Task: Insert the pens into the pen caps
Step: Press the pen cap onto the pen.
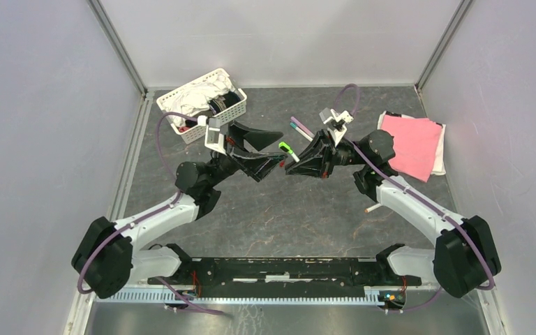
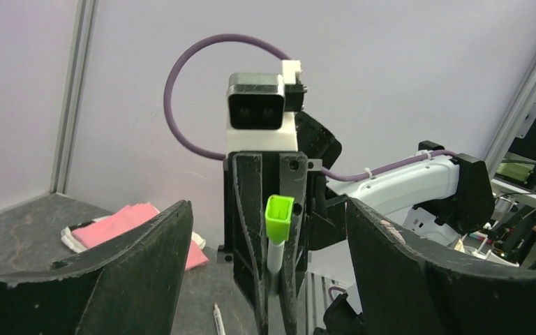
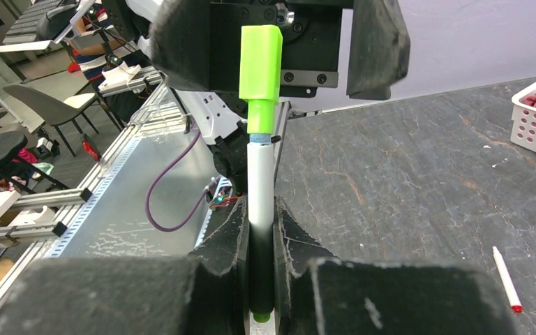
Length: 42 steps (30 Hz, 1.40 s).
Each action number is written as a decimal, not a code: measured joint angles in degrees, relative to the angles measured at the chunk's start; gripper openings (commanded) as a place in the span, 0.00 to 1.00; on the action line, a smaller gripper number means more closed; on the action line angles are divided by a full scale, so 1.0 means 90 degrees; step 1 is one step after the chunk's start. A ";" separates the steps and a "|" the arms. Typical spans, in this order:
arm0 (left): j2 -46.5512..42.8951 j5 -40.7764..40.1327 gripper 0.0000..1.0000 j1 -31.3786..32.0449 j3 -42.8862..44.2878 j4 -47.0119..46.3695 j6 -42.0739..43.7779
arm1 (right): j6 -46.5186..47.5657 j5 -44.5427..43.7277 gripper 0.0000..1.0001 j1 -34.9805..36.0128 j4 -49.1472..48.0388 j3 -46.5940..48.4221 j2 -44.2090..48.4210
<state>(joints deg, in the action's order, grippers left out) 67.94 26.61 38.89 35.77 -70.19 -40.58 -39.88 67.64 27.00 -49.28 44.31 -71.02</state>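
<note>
My right gripper (image 3: 260,209) is shut on a white-barrelled pen (image 3: 260,185) that points toward the left arm. A bright green pen cap (image 3: 260,63) sits on the pen's front end. My left gripper (image 2: 266,209) is open, its two fingers standing wide on either side of the green cap (image 2: 279,218) without touching it. From above, the left gripper (image 1: 279,148) and right gripper (image 1: 295,165) meet nose to nose above the table's middle, the green cap (image 1: 286,148) between them. Two more pens (image 1: 300,127) lie behind them, and another pen (image 1: 373,207) lies by the right arm.
A white basket (image 1: 202,105) with cloth and dark items stands at the back left. A pink cloth (image 1: 410,143) lies at the back right. A loose red-tipped pen (image 3: 506,279) lies on the grey table. Walls enclose three sides.
</note>
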 measured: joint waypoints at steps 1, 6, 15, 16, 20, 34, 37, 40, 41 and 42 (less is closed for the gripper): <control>0.0046 0.0002 0.79 0.0017 0.0044 -0.0066 0.0000 | -0.0005 0.0000 0.00 0.0000 0.0000 0.0000 -0.0010; 0.0238 0.0097 0.70 0.0070 0.0228 -0.0316 -0.0005 | -0.0049 -0.0005 0.00 0.0015 -0.0029 -0.0010 -0.0034; 0.0372 0.0274 0.47 0.0095 0.0345 -0.0413 -0.0007 | -0.0163 -0.0019 0.00 0.0029 -0.0119 -0.0010 -0.0053; 0.0393 0.0279 0.43 0.0095 0.0372 -0.0408 -0.0015 | -0.0165 -0.0022 0.00 0.0029 -0.0121 -0.0010 -0.0066; 0.0508 0.0393 0.23 0.0100 0.0542 -0.0384 -0.0056 | -0.0180 -0.0022 0.00 0.0029 -0.0124 -0.0010 -0.0100; 0.0384 0.0544 0.02 0.0107 0.1064 0.1047 0.0104 | -0.0087 -0.0019 0.00 0.0005 -0.0083 -0.0010 -0.0102; 0.0206 0.0393 0.02 0.0165 0.1090 0.1571 0.0321 | 0.0097 -0.0022 0.00 0.0000 0.0068 -0.0007 -0.0102; 0.0087 0.0027 0.02 0.0345 0.1066 0.1824 0.0508 | 0.0219 -0.0019 0.00 -0.0017 0.0160 0.0036 -0.0104; 0.0046 -0.0148 0.02 0.0420 0.1032 0.1838 0.0593 | 0.0248 -0.0002 0.00 -0.0027 0.0189 0.0070 -0.0107; 0.0010 -0.0296 0.02 0.0488 0.0996 0.1836 0.0653 | 0.0253 0.0012 0.00 -0.0027 0.0192 0.0087 -0.0114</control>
<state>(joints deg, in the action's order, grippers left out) 68.03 23.94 43.29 44.73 -53.67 -34.70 -37.60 67.75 26.76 -47.55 45.10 -72.05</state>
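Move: The green pen cap, loosely on the upright white pen in the right hand, lies about 3 cm to the right of the left hand, 1 cm back and 1 cm above. From the right hand the cap is some 7 cm up, 3 cm forward and 2 cm left. About 36 cm below the left hand on the table, the red cap lies roughly 13 cm ahead and 3 cm right, and the red-ended pen 12 cm ahead and 12 cm left. The green cap on its pen is taken between the left fingers: the left hand eases about 2 cm right and 2 cm up while its wide-open fingers close and pinch the cap's outer end. Still gripping, the hand then presses about 1 cm right and slightly down and forward along the pen, tilting some 10 degrees, while the right hand holds the pen almost still. ##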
